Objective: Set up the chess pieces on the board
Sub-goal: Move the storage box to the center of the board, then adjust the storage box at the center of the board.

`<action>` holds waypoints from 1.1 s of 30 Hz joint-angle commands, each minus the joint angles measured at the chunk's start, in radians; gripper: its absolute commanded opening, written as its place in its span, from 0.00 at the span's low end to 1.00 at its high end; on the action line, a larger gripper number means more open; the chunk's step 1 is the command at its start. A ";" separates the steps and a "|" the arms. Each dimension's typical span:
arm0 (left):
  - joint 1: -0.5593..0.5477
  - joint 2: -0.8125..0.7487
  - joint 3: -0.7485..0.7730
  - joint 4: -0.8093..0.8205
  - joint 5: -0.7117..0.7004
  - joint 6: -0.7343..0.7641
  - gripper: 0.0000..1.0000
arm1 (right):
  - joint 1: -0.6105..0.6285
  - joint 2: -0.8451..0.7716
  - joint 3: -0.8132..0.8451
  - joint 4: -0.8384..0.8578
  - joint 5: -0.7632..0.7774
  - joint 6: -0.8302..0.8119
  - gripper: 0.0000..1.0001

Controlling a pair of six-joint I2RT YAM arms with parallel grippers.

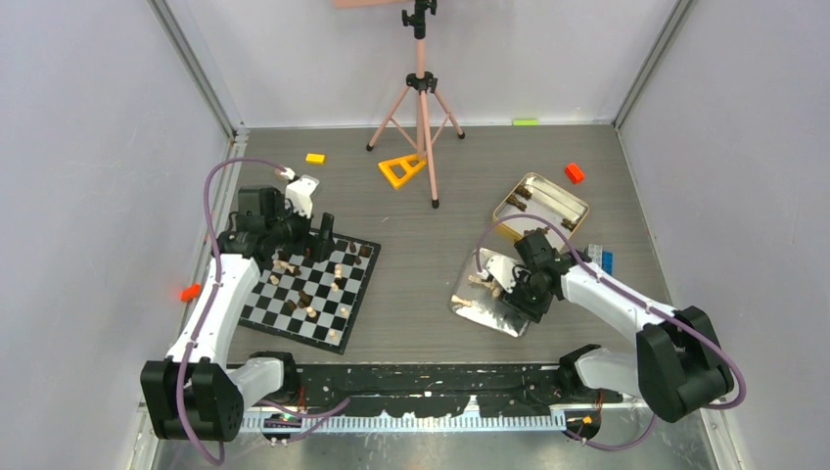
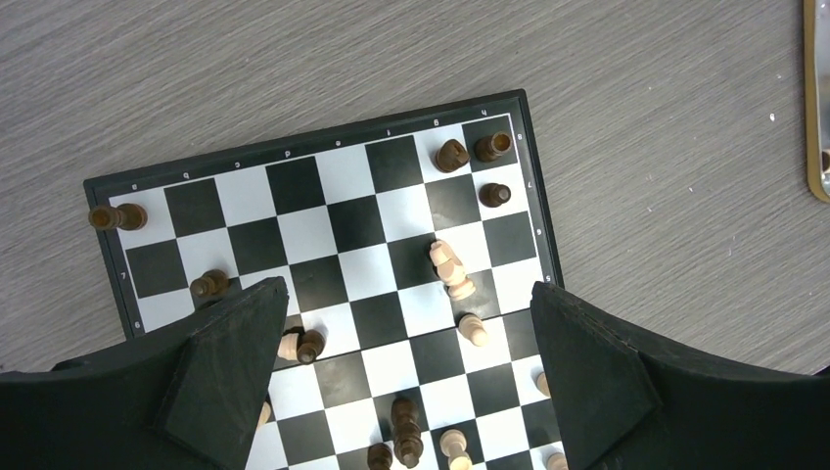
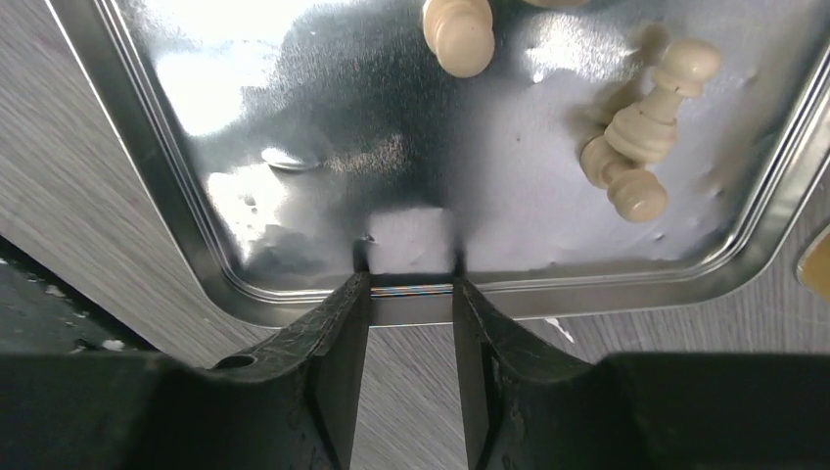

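Note:
The checkered board (image 1: 294, 331) lies left of centre, with tan and dark chess pieces scattered over it, several tipped over. In the left wrist view a tan piece (image 2: 450, 266) lies on its side on the board (image 2: 333, 211), and dark ones (image 2: 494, 147) stand at the far corner. My left gripper (image 1: 323, 235) (image 2: 407, 287) hangs wide open above the board, holding nothing. My right gripper (image 1: 504, 292) (image 3: 411, 279) is at the near rim of the silver tray (image 3: 294, 176), its jaws a narrow gap apart and empty. Tan pieces (image 3: 646, 117) lie in the tray.
A gold-rimmed tin (image 1: 541, 201) with dark pieces sits behind the tray (image 1: 489, 323). A tripod (image 1: 421, 108) stands at the back over a yellow triangle block (image 1: 401, 168). Loose blocks: orange (image 1: 575, 173), yellow (image 1: 315, 158), blue (image 1: 599, 258), red (image 1: 190, 292).

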 commanded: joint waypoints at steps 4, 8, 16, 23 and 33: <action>-0.010 0.017 0.020 0.047 -0.019 0.019 0.98 | -0.026 -0.096 -0.055 -0.019 0.188 -0.128 0.41; -0.012 -0.002 0.007 0.050 -0.025 0.042 0.98 | -0.095 -0.110 -0.027 -0.039 0.225 -0.199 0.40; -0.012 -0.036 -0.003 0.053 -0.028 0.038 0.98 | -0.163 -0.037 0.176 -0.130 0.094 -0.118 0.42; -0.012 -0.009 0.044 0.040 -0.021 0.012 0.98 | -0.163 0.062 0.403 -0.086 -0.039 0.134 0.53; -0.013 0.076 0.100 0.076 -0.001 0.002 0.98 | -0.162 0.467 0.745 0.012 -0.059 0.380 0.73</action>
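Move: The right hand stands low at the metal tray's right rim, fingertips just inside it. The tray's middle lies about 8 cm to the left and 4 cm ahead, roughly 1 cm lower. The storage box is some 24 cm ahead and 3 cm right, about level in height; the blue box is about 12 cm ahead and 17 cm right. From the left hand, the storage box lies about 51 cm right, 13 cm ahead and 14 cm lower. With its fingertips against the inside of the right rim, the right hand keeps pushing the metal tray to the right for about 6 cm. It then lifts out and sweeps forward about 15 cm, rising and drifting back left, towards the left side of the storage box; on the way the fingers open wider and the wrist turns some 20 degrees clockwise. ##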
